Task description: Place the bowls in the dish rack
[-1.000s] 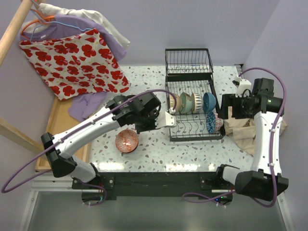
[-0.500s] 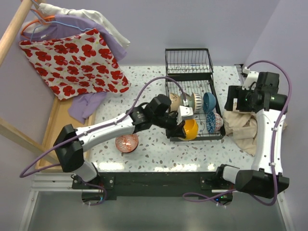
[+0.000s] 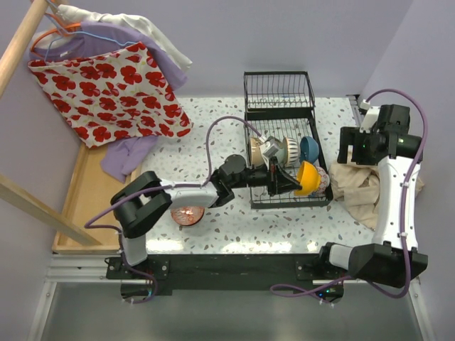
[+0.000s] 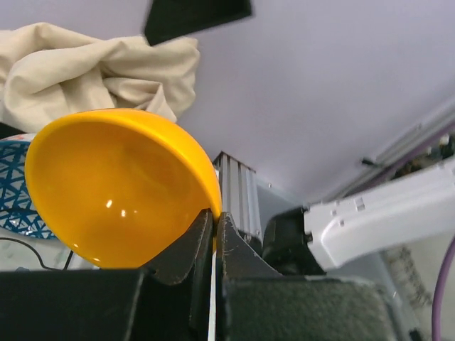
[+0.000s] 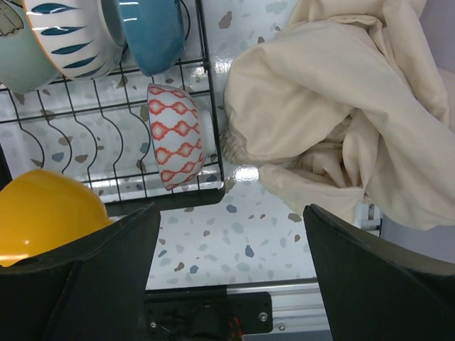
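My left gripper (image 3: 297, 183) is shut on the rim of the orange-yellow bowl (image 3: 308, 177), holding it tilted over the front right part of the black wire dish rack (image 3: 284, 204). In the left wrist view the jaws (image 4: 215, 226) pinch the bowl's (image 4: 114, 185) edge, with a blue-white patterned bowl (image 4: 15, 195) behind it. Cream (image 3: 257, 150), pale (image 3: 288, 150) and blue (image 3: 309, 148) bowls stand on edge in the rack. A red-white patterned bowl (image 5: 176, 138) stands at the rack's right end. A reddish-brown bowl (image 3: 188, 213) sits on the table. My right gripper (image 5: 231, 277) is open beside the rack, holding nothing.
A crumpled beige cloth (image 3: 355, 188) lies right of the rack, under the right arm. A wooden tray (image 3: 84, 186) lies along the table's left edge, with hung clothes (image 3: 106, 82) above it. The rack's taller basket section (image 3: 279, 89) is at the back.
The left arm has stretched further right over the rack, carrying the orange-yellow bowl from the rack's front left part toward its right end. The right arm has stayed nearly still.
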You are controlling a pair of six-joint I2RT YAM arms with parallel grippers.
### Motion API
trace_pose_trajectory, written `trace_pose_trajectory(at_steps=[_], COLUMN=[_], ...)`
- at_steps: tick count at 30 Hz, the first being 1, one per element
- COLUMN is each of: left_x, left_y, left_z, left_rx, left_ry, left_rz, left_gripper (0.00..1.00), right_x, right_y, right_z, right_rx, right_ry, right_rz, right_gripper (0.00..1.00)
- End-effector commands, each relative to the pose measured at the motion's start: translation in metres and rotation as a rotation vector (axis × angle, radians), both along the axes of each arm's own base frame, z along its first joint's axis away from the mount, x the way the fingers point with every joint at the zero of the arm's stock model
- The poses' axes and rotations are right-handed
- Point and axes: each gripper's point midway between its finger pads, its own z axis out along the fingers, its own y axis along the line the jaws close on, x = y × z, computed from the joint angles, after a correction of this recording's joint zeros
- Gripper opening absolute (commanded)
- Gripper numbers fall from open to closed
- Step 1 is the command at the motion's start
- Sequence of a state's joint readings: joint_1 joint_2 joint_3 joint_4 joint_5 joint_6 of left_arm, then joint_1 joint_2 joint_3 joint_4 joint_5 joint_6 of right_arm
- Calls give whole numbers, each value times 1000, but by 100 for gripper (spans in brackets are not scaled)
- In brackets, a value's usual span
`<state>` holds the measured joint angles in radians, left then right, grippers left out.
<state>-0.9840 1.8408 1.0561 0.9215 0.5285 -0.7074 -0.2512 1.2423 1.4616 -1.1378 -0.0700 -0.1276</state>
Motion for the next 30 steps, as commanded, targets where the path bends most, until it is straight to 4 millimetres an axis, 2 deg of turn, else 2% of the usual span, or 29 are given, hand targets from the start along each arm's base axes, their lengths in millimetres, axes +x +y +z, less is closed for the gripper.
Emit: trace_pose_trajectory(at_steps=[1,3,5,6,7,12,21,25,28,30], left_x=[37,46,52,57,60,65,71,73,73,69], left_y=[-11,-18,-23,-26,-28,-38,-42,-38,-31,-25], left_z=[58,46,43,32,33,12,-19,-25,-19,-4], left_rx=[-221,-210,-208,-192,-195,-181,-157,-147,-165,-208], left_ry=[137,224,273,330,350,491,592,603,580,526], left_rz=[152,177,194,216,220,216,218,224,219,193], left_gripper=[0,0,0,0,0,0,0,0,0,0], right_x=[-1,-1,0,1,1,2,4,9,11,12], right_y=[-9,-10,-10,-10,-11,-13,-15,-16,-15,-15], right_z=[0,-1,-3,-4,-4,-8,-14,-16,-17,-18], right_rx=[-34,-36,-34,-35,-35,-44,-46,-41,-34,-30], right_ry=[8,16,23,27,28,49,75,78,78,81], right_rz=[-29,-28,-26,-27,-27,-22,-24,-25,-25,-26], right_gripper=[86,86,86,86,86,86,86,86,86,86])
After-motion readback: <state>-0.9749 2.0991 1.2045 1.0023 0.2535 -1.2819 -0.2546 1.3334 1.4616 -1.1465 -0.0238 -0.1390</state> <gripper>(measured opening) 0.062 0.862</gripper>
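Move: The left hand already pinches the yellow bowl's rim; the free slot in the dish rack lies about 6 cm ahead, 6 cm right and 12 cm below. Beside the slot stands the patterned bowl, 6 cm ahead and 11 cm right of the hand; the blue bowl is some 17 cm ahead, 8 cm right. From the open right hand the slot lies about 12 cm left, 2 cm back, 14 cm below. Left hand brings yellow bowl 7 cm forward, rightward, down towards patterned bowl, rolling 35 degrees; right hand sinks. ##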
